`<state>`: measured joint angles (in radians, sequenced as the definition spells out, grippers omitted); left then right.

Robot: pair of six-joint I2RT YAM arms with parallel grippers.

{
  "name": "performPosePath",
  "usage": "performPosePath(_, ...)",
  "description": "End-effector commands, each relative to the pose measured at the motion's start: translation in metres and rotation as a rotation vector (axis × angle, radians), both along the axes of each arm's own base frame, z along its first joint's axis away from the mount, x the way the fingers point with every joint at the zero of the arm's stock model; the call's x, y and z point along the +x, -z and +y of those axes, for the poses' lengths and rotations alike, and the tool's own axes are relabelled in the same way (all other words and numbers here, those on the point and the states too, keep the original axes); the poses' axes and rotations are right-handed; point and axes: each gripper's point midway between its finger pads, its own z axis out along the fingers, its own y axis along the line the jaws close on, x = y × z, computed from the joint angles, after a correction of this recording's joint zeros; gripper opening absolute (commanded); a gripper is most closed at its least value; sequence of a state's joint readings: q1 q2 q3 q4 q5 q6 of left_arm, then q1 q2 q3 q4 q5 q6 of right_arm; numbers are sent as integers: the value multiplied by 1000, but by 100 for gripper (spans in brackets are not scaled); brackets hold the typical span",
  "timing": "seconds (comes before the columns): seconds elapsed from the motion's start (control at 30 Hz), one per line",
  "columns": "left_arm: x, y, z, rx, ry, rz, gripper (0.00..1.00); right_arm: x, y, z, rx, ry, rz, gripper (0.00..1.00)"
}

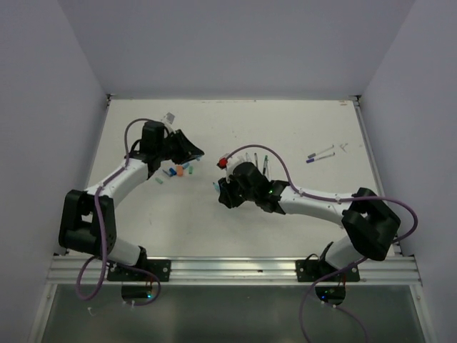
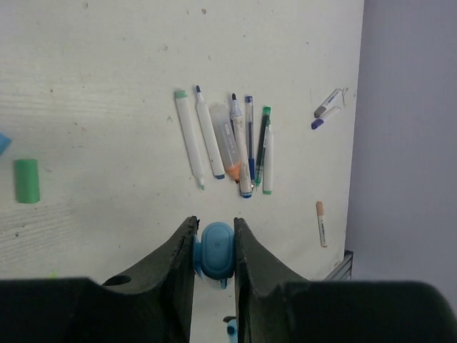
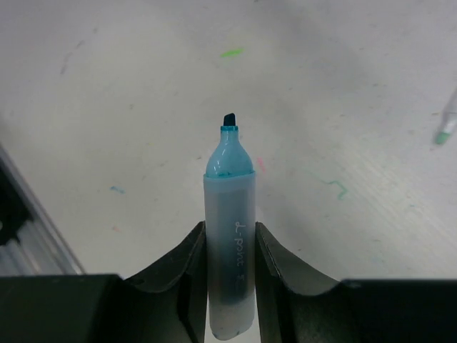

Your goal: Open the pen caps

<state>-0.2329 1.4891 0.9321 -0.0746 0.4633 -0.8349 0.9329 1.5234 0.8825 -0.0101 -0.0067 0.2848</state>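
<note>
My left gripper [image 2: 214, 227] is shut on a blue pen cap [image 2: 216, 251], seen end-on between the jaws. In the top view this gripper [image 1: 188, 152] hovers over loose caps: blue and orange ones [image 1: 178, 171] and a green one [image 1: 158, 182]. A green cap [image 2: 27, 180] lies on the table at the left. My right gripper [image 3: 230, 236] is shut on a blue highlighter pen [image 3: 230, 214], its cap off and its chisel tip [image 3: 229, 119] bare. Several pens [image 2: 228, 143] lie in a row ahead of the left gripper.
Two more pens [image 1: 321, 155] lie at the table's far right, with a short orange-ended pen [image 2: 320, 223] nearer the edge. Another pen's green end [image 3: 445, 125] shows at the right of the right wrist view. Ink marks dot the white table [image 1: 300, 128]. Grey walls close in three sides.
</note>
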Motion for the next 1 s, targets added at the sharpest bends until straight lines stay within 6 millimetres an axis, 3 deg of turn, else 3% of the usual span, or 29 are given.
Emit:
performPosePath(0.0,9,-33,3,-9,2,-169,0,-30,-47,43,279,-221,78,0)
performPosePath(0.07,10,-36,7,12,-13,-174,0,-22,-54,45,266,-191,61,0)
performPosePath(0.1,5,-29,12,55,-16,-133,0,-20,-47,37,219,-156,76,0)
performPosePath(0.17,6,-22,26,138,-65,-109,0,5,-52,24,171,-31,28,0)
performPosePath(0.2,-1,-9,34,188,-70,-74,0,10,-39,7,103,28,60,0)
performPosePath(0.27,-6,-1,42,231,-89,-77,0,28,-38,-11,46,132,49,0)
performPosePath(0.3,-8,5,44,236,-94,-80,0,34,-27,-29,-13,189,69,0)
performPosePath(0.4,-25,34,50,247,-113,-22,0,44,-19,-54,-68,268,84,0)
performPosePath(0.47,-38,55,52,248,-113,29,0,48,-14,-70,-106,319,87,0)
performPosePath(0.67,-50,80,64,302,-140,60,0,50,9,-122,-220,452,117,5)
performPosePath(0.77,-55,93,68,329,-139,87,0,44,26,-137,-241,480,163,5)
performPosePath(0.97,-60,108,66,327,-120,104,0,34,47,-148,-275,499,202,5)
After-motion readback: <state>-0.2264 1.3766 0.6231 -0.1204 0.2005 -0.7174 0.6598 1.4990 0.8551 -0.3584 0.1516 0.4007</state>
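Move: Close by the left hand, which already holds the light-blue cap, the green cap lies about 5 cm ahead and 4 cm left, some 14 cm below; the orange cap is about 5 cm ahead and 9 cm left, the blue cap 4 cm ahead and 12 cm left. From the right hand, holding the uncapped highlighter, the white marker ending the pen row lies roughly 18 cm ahead, 15 cm right and 9 cm down; the orange highlighter is about 18 cm ahead, 5 cm right. Sweeping right by some 14 cm after a small swing back and left, the right hand carries the highlighter towards the right end of the pen row, sinking about 5 cm and turning nearly 30 degrees clockwise. The left hand rises slightly, then drops some 10 cm while drawing back and left, bringing its cap low on the near side of the caps. Both grips stay shut. ##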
